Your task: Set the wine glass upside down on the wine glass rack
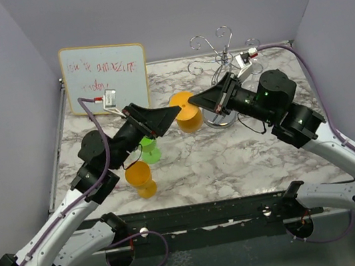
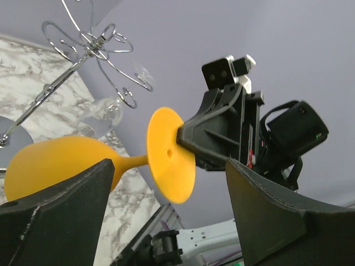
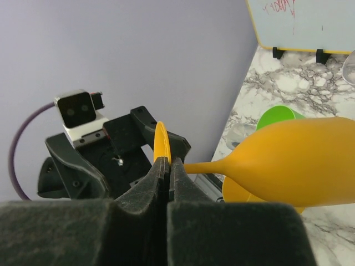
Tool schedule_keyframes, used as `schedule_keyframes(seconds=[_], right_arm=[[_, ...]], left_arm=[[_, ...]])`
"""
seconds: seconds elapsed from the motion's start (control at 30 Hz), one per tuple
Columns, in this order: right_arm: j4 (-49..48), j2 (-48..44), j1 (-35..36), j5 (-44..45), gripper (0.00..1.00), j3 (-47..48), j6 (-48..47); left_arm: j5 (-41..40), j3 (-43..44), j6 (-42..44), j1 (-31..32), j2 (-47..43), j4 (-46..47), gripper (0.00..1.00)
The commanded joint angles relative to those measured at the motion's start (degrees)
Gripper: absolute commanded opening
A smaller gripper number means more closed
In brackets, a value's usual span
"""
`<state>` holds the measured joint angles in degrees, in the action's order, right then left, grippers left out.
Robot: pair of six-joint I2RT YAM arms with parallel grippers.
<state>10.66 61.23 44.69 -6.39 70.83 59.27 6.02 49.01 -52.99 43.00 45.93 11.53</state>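
An orange wine glass (image 1: pixel 190 121) hangs in the air upside down above the table's middle. My right gripper (image 1: pixel 194 101) is shut on the rim of its round foot (image 3: pixel 161 141); the stem and bowl (image 3: pixel 299 160) reach away from the fingers. My left gripper (image 1: pixel 175 110) is open, its two fingers (image 2: pixel 61 205) standing apart on either side, short of the foot (image 2: pixel 171 154), not touching it. The silver wire wine glass rack (image 1: pixel 222 51) stands behind at the back right, and its curled arms show in the left wrist view (image 2: pixel 94 47).
A second orange glass (image 1: pixel 141 178) and a green glass (image 1: pixel 149 152) stand on the marble table under the left arm. A clear glass (image 2: pixel 105 113) is by the rack. A whiteboard (image 1: pixel 104 77) leans at the back left. Walls enclose the sides.
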Motion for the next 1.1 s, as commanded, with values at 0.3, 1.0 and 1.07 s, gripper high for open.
schedule_keyframes(seconds=[0.3, 1.0, 1.07], right_arm=[[-2.8, -3.2, 0.3, -5.5, 0.01, -2.7, -4.9], [-4.8, -4.1, 0.3, -6.2, 0.03, -4.4, -6.7], [-3.2, -4.3, 0.3, -5.5, 0.2, -3.4, -7.2]], left_arm=[[-5.6, 12.0, -4.6, 0.4, 3.4, -20.9, 0.56], [5.9, 13.3, -3.7, 0.3, 6.1, -17.8, 0.0], [6.1, 14.2, -3.0, 0.4, 6.0, -17.8, 0.0]])
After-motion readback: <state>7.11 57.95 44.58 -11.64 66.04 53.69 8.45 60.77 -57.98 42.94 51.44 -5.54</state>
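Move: My right hand already pinches the upside-down orange wine glass by its foot, whose middle lies about 3 cm to that hand's left, level with it. My open left hand wants that foot: some 4 cm ahead, 4 cm right and about 1 cm higher. From the left hand the glass rack stands about 20 cm ahead, 18 cm right and some 20 cm lower; the green goblet is around 9 cm ahead, 9 cm left, roughly 30 cm below. I bring the wine glass's foot back about 2 cm and slightly down with my right hand, while my left, fingers open, eases a little forward and up, sinks again with its fingertips tipping down some 10 degrees, then slides back and right to end about 1 cm right of its start. There I close the left fingers onto the near-left rim, the right fingers just beginning to slacken. ##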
